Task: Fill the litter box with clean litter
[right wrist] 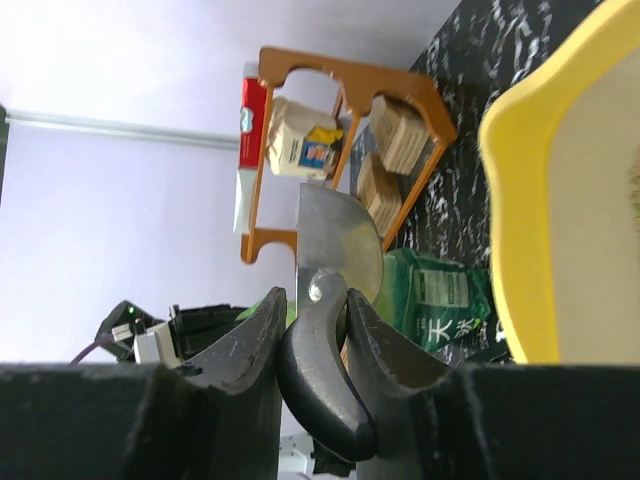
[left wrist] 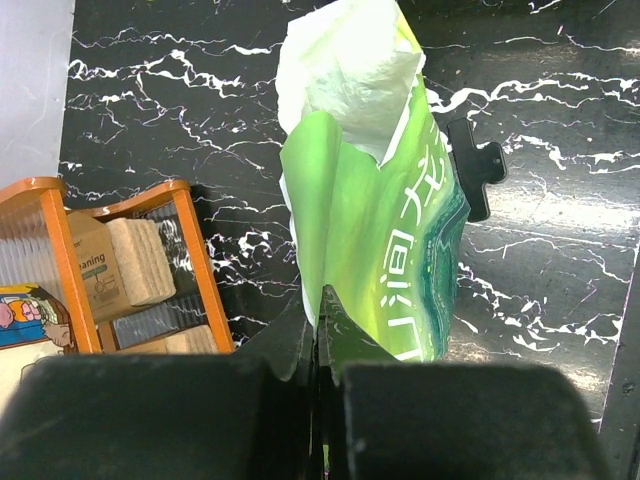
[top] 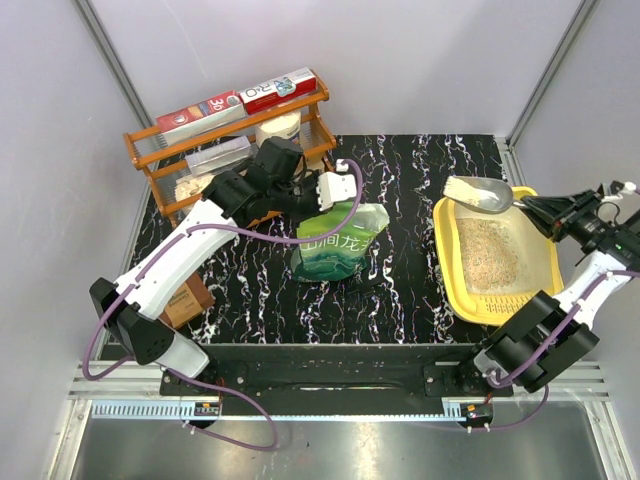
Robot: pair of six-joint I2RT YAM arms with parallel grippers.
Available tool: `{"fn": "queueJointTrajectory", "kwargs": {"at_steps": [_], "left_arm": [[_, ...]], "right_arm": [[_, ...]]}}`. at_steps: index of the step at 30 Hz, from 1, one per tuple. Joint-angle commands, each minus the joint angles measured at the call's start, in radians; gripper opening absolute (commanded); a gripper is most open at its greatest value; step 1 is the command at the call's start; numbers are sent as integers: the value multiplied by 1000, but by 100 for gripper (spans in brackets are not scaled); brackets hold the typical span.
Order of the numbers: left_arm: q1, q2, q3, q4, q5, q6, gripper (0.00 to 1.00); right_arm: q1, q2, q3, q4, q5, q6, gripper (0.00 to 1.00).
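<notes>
The yellow litter box (top: 448,285) lies at the right of the black marble table, with a patch of pale beige clean litter (top: 490,255) inside it. A metal scoop (top: 478,192) heaped with litter hangs over the box's far left corner. My right gripper (top: 537,208) is shut on its black handle (right wrist: 322,385), and the scoop bowl (right wrist: 338,235) stands beside the box rim (right wrist: 535,170). The green pouch (top: 335,245) stands mid-table. My left gripper (left wrist: 322,305) is shut on the pouch's (left wrist: 385,230) edge, and its torn top gapes open.
An orange wire rack (top: 228,142) with boxes and pads stands at the back left, close behind the left arm. A black clip (left wrist: 475,172) lies on the table beside the pouch. A brown box (top: 186,302) sits near the left arm's base.
</notes>
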Motion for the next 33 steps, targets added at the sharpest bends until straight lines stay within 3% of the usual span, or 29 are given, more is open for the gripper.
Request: {"fn": "queueJointTrajectory", "kwargs": {"at_steps": [1,9,18,23,33], "left_arm": [[-8,-12,100,148,93,-10,0],[-8,-5,108,145,113,-8,0],[-10,-67,11,207,96,-10,0],[-10,-67,-13,214,108,-31,0],[-13,-66,-21,233,120,-44,0]], "right_arm": [[-100,-32,-10,13,-26,-48,0],[-177,-83,-41,-59,188,-222,0],[-178,-166,57,-329,769,-507,0],[-178,-167,91,-375,844,-599,0],[-143,-158,191,-523,822,-918,0]]}}
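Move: The middle of the litter box lies under the right hand and the loaded scoop, some 4 cm back from the hand, 6 cm to its right and 25 cm below. From that hand the clean-litter bag stands about 35 cm to the left, 5 cm back and 17 cm down; the black clip lies roughly 27 cm left, 11 cm back and 29 cm down. From the left hand, which still grips the bag, the box is about 41 cm to the right, 3 cm back and 24 cm down. Rightward first, then also down and back, the right hand travels about 12 cm towards the right-hand rim of the litter box and sinks some 7 cm, keeping its grip on the scoop's handle. From partway on the wrist rolls left side down, tips forward and turns clockwise, around 50 degrees in all, angling the blade down over the litter patch. The left hand stays put, still pinching the bag's top. ##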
